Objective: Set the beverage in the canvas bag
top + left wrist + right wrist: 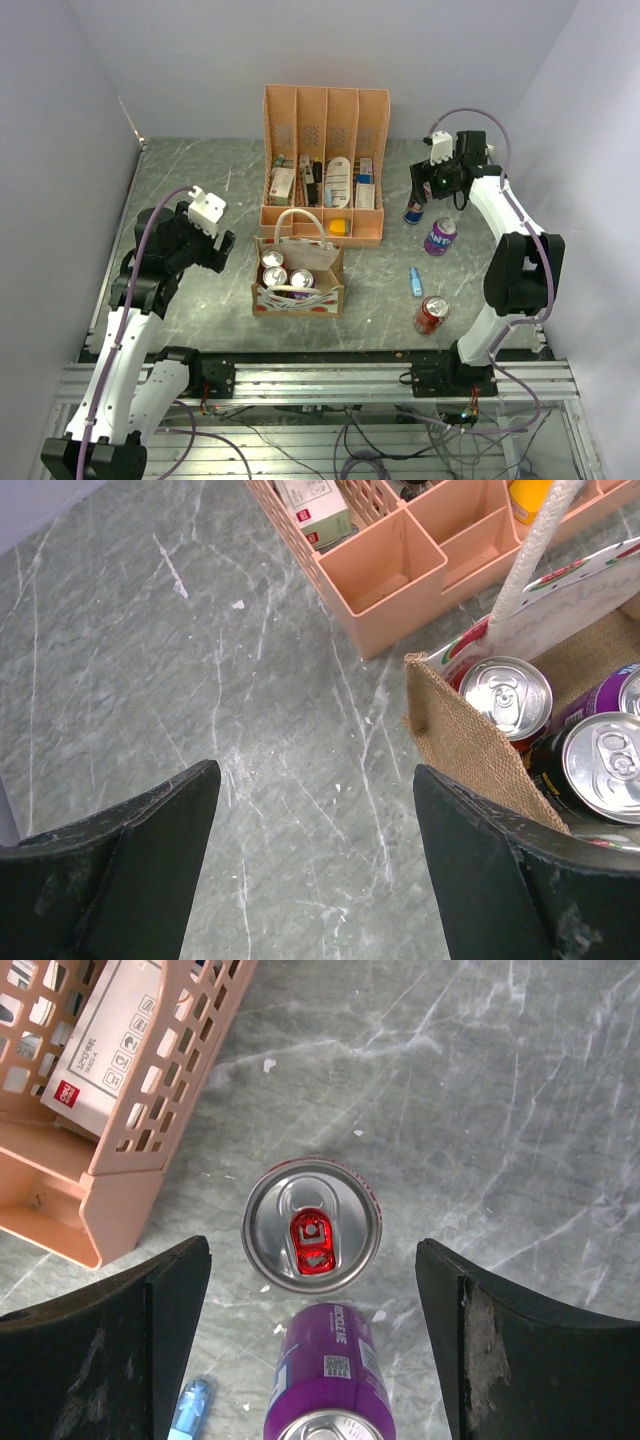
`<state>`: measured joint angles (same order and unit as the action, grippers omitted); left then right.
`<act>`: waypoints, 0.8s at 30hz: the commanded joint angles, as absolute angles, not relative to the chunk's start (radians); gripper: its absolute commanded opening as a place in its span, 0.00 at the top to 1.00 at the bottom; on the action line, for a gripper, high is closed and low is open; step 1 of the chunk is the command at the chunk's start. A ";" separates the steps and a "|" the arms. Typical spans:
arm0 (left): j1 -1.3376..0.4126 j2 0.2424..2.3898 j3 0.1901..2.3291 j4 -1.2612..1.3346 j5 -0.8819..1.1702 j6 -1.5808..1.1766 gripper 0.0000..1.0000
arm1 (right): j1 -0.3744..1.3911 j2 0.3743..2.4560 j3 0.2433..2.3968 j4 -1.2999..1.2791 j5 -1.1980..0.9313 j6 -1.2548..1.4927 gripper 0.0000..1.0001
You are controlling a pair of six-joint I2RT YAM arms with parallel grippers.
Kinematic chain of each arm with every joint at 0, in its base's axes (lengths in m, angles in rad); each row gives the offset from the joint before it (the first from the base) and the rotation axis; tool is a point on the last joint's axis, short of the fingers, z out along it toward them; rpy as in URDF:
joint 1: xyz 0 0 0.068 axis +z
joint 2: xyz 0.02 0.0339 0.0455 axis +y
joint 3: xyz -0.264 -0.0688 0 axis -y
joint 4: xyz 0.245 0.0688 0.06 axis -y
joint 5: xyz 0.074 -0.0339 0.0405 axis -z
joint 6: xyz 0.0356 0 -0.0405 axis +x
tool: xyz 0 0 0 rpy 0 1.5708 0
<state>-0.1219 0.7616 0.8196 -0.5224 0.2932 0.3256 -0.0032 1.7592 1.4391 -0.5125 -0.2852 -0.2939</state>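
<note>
An upright can with a silver lid and red tab (312,1225) stands on the table beside the organiser; it is also visible as a blue-and-red can (413,211). My right gripper (312,1252) (427,192) hovers open over it, one finger on each side, touching nothing. A purple can (333,1370) (440,236) stands just in front of it. The canvas bag (297,290) (465,745) sits mid-table with several cans (505,695) inside. My left gripper (315,775) (220,245) is open and empty over bare table, left of the bag's corner.
The peach file organiser (323,165) (400,570) (90,1140) stands behind the bag, holding boxes. A red can (432,314) stands upright near the front right. A small blue object (415,281) (190,1410) lies between it and the purple can.
</note>
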 commanded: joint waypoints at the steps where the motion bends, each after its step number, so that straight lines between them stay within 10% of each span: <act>1: -0.108 0.744 0.802 -0.485 0.329 0.338 0.11 | 0.000 1.795 1.478 -0.505 -0.315 -0.288 0.19; 24: -0.101 0.762 0.825 -0.509 0.329 0.378 0.10 | 0.018 1.739 1.517 -0.541 -0.351 -0.314 0.77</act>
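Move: The slim blue can stands almost between the right hand's open fingers, about 1 cm ahead and 1 cm left, its middle some 5 cm below. The purple can is roughly 8 cm back and 5 cm right of this hand; the orange organizer's middle is about 23 cm left, level ahead. From the idle left hand the slim blue can lies some 17 cm ahead, 44 cm right and 12 cm below. The right hand sinks about 2 cm, edging left, while its fingers close and pinch the slim can's sides. ##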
